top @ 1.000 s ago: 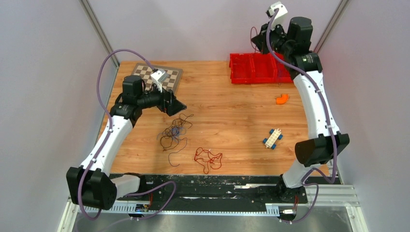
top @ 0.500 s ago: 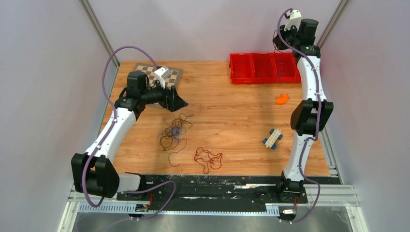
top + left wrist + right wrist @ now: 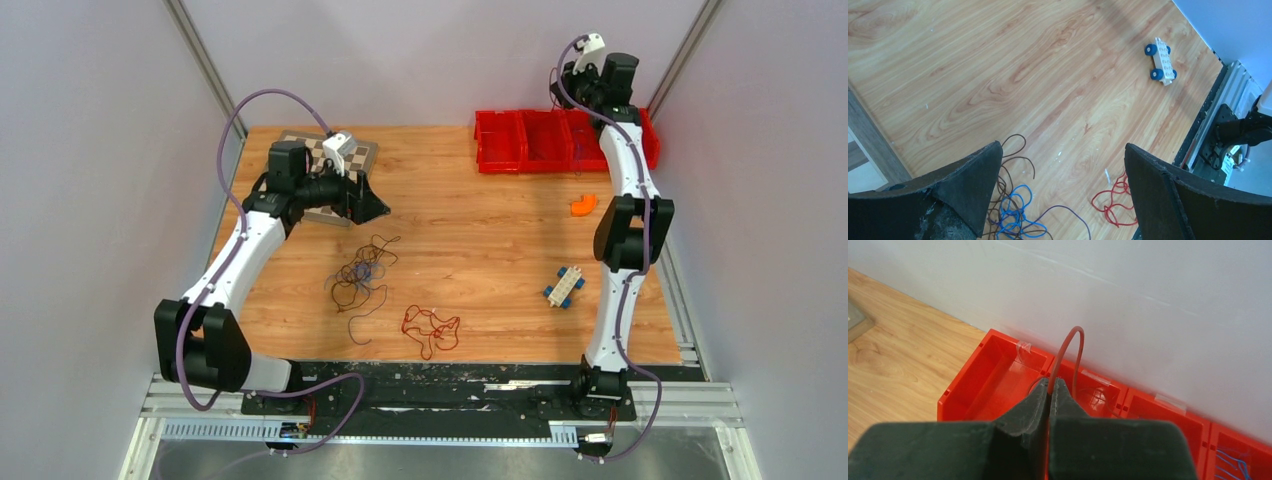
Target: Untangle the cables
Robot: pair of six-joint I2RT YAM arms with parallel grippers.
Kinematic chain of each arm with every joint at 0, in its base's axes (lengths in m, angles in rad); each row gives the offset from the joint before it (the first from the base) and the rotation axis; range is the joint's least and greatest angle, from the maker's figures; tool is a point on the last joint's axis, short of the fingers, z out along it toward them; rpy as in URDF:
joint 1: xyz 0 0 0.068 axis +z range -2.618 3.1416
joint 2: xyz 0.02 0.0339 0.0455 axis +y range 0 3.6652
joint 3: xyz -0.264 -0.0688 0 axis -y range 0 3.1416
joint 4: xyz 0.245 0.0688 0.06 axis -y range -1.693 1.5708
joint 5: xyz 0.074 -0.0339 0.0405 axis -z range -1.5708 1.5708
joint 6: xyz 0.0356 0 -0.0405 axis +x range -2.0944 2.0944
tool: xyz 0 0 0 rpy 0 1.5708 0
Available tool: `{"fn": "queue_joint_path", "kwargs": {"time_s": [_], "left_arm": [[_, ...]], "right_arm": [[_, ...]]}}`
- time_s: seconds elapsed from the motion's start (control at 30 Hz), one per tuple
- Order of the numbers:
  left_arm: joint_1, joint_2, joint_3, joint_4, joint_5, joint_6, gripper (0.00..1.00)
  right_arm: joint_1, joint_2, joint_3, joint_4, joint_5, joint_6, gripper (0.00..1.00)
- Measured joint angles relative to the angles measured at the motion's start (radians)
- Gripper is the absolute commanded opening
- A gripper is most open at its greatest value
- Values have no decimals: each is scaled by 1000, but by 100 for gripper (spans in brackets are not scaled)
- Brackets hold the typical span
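Note:
A tangle of dark brown, blue and purple cables [image 3: 358, 275] lies on the wooden table, and a red cable [image 3: 430, 330] sits loose a little nearer the front. My left gripper [image 3: 366, 206] hovers open just behind the tangle. Its wrist view looks down between the wide-apart fingers [image 3: 973, 185] at the blue loops [image 3: 1013, 215], the brown loops [image 3: 1015, 157] and the red cable [image 3: 1110, 202]. My right gripper [image 3: 1052, 386] is shut on a brownish-red cable [image 3: 1068, 342], which arches above its tips. The gripper is raised over the red bins [image 3: 998, 385] at the back right [image 3: 562, 92].
The red bins [image 3: 530, 140] stand along the back edge; one at the far right holds blue wire [image 3: 1230, 462]. A checkered board [image 3: 360, 152] lies at back left under the left arm. An orange piece [image 3: 583, 205] and a white toy car with blue wheels [image 3: 565, 286] lie at right.
The right arm has come down and moved across, carrying its cable over the red bins. The left arm has drawn slightly back and up; the cables on the table have not moved.

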Motion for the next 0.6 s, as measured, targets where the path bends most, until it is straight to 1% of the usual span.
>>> {"fn": "queue_joint_path", "kwargs": {"time_s": [0.13, 0.27, 0.57, 0.6], "left_arm": [[0, 13, 0, -3, -13, -2, 100], [0, 33, 13, -21, -18, -4, 99], [0, 51, 31, -39, -25, -4, 99], [0, 51, 31, -43, -27, -4, 99]], "right_arm": [[3, 14, -66, 24, -4, -23, 0], [8, 65, -101, 26, -3, -55, 0], [16, 160, -119, 4, 37, -125, 0], [18, 166, -119, 3, 46, -130, 1]]}}
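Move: The shut right fingers hold a red cable. The bin compartment it is bound for, second from the left, has its middle about 22 cm below them, roughly 4 cm ahead and 2 cm to the right. The empty leftmost compartment lies some 12 cm left of that middle; the blue cable in the bin is 3 cm ahead and about 21 cm right of the hand, the orange piece 13 cm back and 10 cm right. From the left hand the target compartment is some 20 cm ahead and 40 cm right. Still pinching the red cable, the right hand carries it almost straight down, about 16 cm, towards the second compartment from the left of the red bin. The wrist tips the fingers roughly 13 degrees further down on the way; they stay shut throughout, and the descent slows towards its end. ##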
